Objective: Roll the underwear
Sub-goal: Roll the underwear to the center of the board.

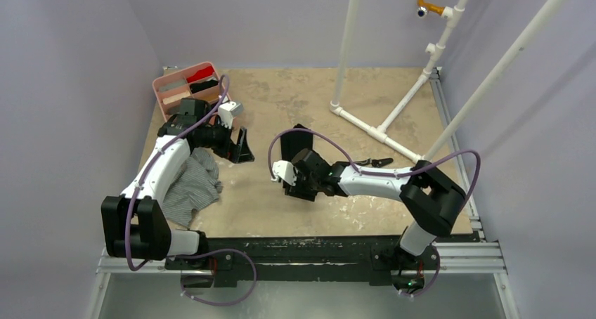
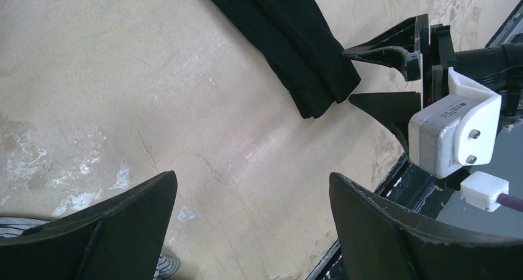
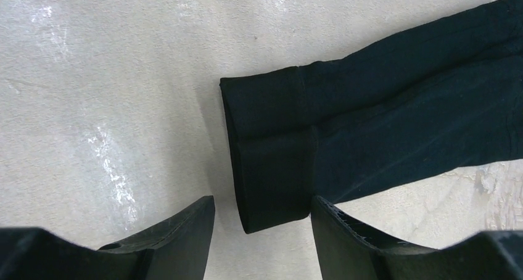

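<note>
The black underwear (image 3: pixel 345 126) lies on the table as a long folded strip (image 1: pixel 295 145). My right gripper (image 3: pixel 260 206) stands astride its near end with the jaws partly drawn in. The right fingertip (image 3: pixel 321 209) touches the cloth's corner, and a gap remains at the left fingertip. The left wrist view shows the same strip (image 2: pixel 290 45) with the right gripper (image 2: pixel 395 76) at its end. The grey striped underwear (image 1: pixel 193 182) lies crumpled beneath my left arm. My left gripper (image 2: pixel 251 181) hangs open over bare table, left of the strip (image 1: pixel 247 147).
A pink divided basket (image 1: pixel 184 87) with rolled cloths stands at the back left. Black-handled pliers (image 1: pixel 372 162) lie right of the black strip. A white pipe frame (image 1: pixel 379 129) crosses the back right. The table's dark front rail (image 1: pixel 316 252) runs along the near edge.
</note>
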You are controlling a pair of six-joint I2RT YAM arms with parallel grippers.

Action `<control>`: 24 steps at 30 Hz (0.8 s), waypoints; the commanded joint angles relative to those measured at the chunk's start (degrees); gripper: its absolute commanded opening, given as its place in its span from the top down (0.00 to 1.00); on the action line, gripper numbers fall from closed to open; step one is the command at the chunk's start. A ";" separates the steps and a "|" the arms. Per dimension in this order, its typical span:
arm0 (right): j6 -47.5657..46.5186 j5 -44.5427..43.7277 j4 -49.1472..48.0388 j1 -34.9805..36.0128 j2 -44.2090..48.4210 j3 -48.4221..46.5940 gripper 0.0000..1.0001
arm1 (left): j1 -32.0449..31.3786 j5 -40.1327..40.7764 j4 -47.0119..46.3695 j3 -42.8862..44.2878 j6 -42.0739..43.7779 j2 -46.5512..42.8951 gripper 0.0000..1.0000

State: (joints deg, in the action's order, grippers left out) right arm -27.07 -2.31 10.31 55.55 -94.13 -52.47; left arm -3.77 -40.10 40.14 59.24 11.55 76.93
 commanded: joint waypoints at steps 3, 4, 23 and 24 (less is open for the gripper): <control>-0.92 -1.47 -2.04 0.52 -1.68 -3.50 0.47 | -0.10 -0.20 -0.24 1.23 1.47 0.15 0.08; -0.98 -1.56 -2.00 0.59 -1.88 -3.59 0.48 | -0.14 -0.10 -0.24 1.23 1.65 0.08 0.08; -0.94 2.13 1.04 0.53 -4.46 -4.23 0.94 | -0.12 4.39 0.61 -2.74 8.78 -3.08 0.10; -1.07 3.23 1.85 0.48 -4.26 -4.53 0.97 | -0.10 4.71 0.59 -3.26 9.28 -3.47 0.10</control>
State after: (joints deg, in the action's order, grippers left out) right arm -28.29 -2.44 9.34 55.88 -98.19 -55.07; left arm -3.79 -36.86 40.58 57.67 16.67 75.96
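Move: The right fingers, half open, already straddle the near right corner of the flat underwear strip. Its middle is about 9 cm ahead of that hand, 3 cm to its left and 2 cm below. The pruning shears lie about 8 cm ahead and 16 cm to the right, the striped garment some 31 cm to the left and 1 cm ahead. From the left hand the underwear's middle is about 13 cm to the right, 2 cm ahead and 13 cm below. Sinking barely 1 cm onto the near right corner of the underwear while creeping left and slightly forward, the right hand closes its fingers from a bit over half open to nearly shut. They pinch the cloth between the tips; the hand drifts some 1 cm left in all and eases up a trace at the end, its wrist attitude almost unchanged. ##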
